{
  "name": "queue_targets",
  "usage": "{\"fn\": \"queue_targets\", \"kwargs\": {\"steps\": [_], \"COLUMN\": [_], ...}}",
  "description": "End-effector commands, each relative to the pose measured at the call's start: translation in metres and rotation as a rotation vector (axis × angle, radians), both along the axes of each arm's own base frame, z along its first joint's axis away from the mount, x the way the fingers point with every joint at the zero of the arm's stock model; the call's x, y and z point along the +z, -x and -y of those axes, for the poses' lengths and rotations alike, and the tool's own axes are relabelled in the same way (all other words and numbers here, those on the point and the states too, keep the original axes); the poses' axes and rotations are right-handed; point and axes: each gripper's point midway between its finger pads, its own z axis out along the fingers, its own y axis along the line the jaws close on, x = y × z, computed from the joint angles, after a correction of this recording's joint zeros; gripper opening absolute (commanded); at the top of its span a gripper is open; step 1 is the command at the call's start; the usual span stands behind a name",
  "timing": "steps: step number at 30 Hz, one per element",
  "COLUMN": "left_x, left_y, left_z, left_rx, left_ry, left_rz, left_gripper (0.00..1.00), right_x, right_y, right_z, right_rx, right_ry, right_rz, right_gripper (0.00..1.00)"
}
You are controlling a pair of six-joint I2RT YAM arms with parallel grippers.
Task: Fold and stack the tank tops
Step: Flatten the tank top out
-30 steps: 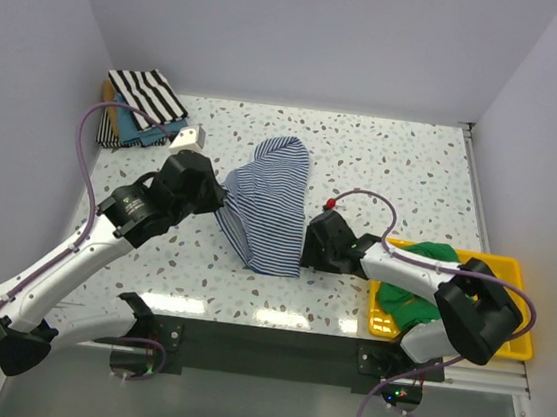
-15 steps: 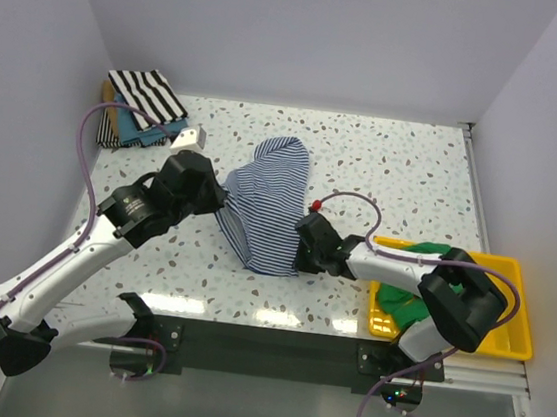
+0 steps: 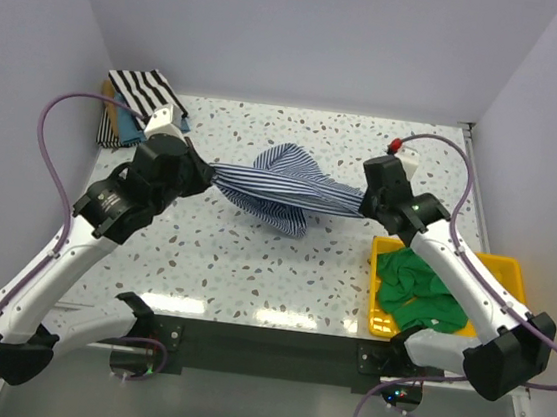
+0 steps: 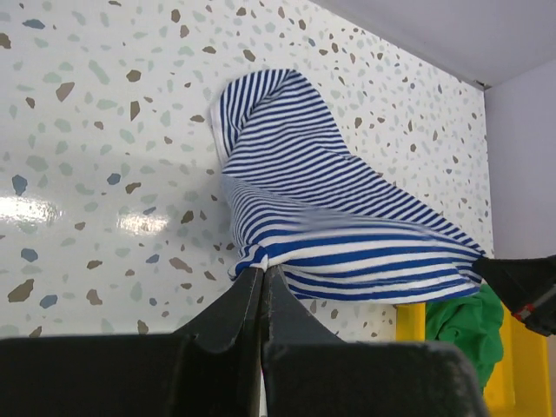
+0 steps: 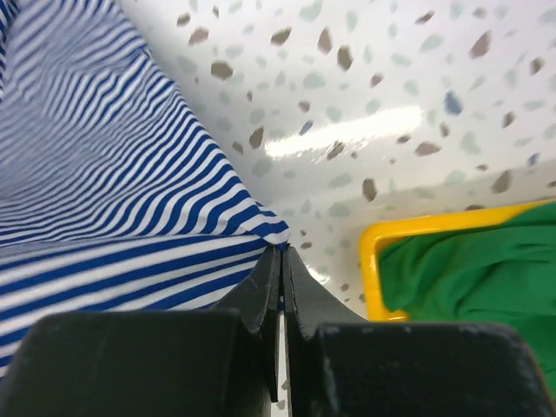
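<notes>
The blue-and-white striped tank top (image 3: 280, 191) hangs stretched between both grippers above the middle of the table. My left gripper (image 3: 206, 168) is shut on its left corner (image 4: 254, 261). My right gripper (image 3: 362, 202) is shut on its right corner (image 5: 276, 234). The cloth sags in the middle and its lower fold touches the table. A green tank top (image 3: 420, 290) lies crumpled in the yellow tray (image 3: 523, 267) at the right front. Folded tank tops, the top one black-and-white striped (image 3: 143, 92), sit stacked at the far left corner.
The speckled table (image 3: 251, 276) runs between white walls on the left, back and right. The yellow tray (image 5: 375, 239) sits close under my right arm. Purple cables loop off both arms.
My right gripper closed on the striped top's corner, then rose and swung right and back. The left gripper lifted too, pulling the top taut off the table.
</notes>
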Motion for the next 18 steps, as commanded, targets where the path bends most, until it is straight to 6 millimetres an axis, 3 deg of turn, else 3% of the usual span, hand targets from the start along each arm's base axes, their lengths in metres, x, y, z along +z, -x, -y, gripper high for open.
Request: {"fn": "queue_targets", "kwargs": {"steps": [1,8,11,12,14,15,16,17,18], "left_x": [0.041,0.042,0.055,0.062,0.073,0.091,0.100,0.109,0.141], "left_y": [-0.006,-0.004,-0.015,-0.030,-0.048,-0.071,-0.080,-0.091,-0.103], "left_z": [-0.009,-0.009,-0.007,-0.013,-0.020,-0.037,-0.035,-0.043,-0.050], "left_rx": [0.041,0.045,0.055,0.094,0.129,0.176,0.146,0.162,0.154], "left_ry": [0.059,0.135,0.197,0.213,0.252,0.300,0.336,0.368,0.427], "left_rz": [0.112,0.120,0.171,0.198,0.229,0.307,0.337,0.368,0.483], "left_gripper": [0.00,0.00,0.00,0.00,0.00,0.00,0.00,0.00,0.00], "right_x": [0.021,0.032,0.050,0.072,0.083,0.123,0.141,0.175,0.196], "right_y": [0.012,0.003,-0.018,-0.034,-0.061,-0.080,-0.092,-0.119,-0.131], "right_z": [0.037,0.060,0.047,0.035,0.017,0.004,-0.002,-0.014,-0.019], "right_rx": [-0.007,-0.072,-0.053,-0.033,0.000,0.028,0.038,0.041,0.066], "right_ry": [0.202,0.241,0.186,0.145,0.112,0.060,0.042,0.004,0.000], "right_rz": [-0.030,-0.029,0.007,0.063,0.086,0.189,0.235,0.326,0.378], "right_gripper": [0.00,0.00,0.00,0.00,0.00,0.00,0.00,0.00,0.00]}}
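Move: Both hands hold an edge of the striped tank top, its slack part below and ahead. Its loose far end is about 20 cm ahead of the left hand, 15 cm right and 29 below; from the right hand, 16 ahead, 17 left and 17 below. The green cloth in the yellow bin lies some 11 cm back and 16 right of the right hand, 15 below. The folded stack is roughly 32 cm ahead and 28 left of the left hand, 27 below. Both shut grippers keep their pinch on the tank top's edge. The right hand first rises slightly and draws about 4 cm to its right, the left hardly stirring; then both swing up and forward with gathering speed. The right ends some 11 cm higher and 8 farther out, the left about 7 forward, 5 up and 4 left, its wrist rolling and tipping up. ##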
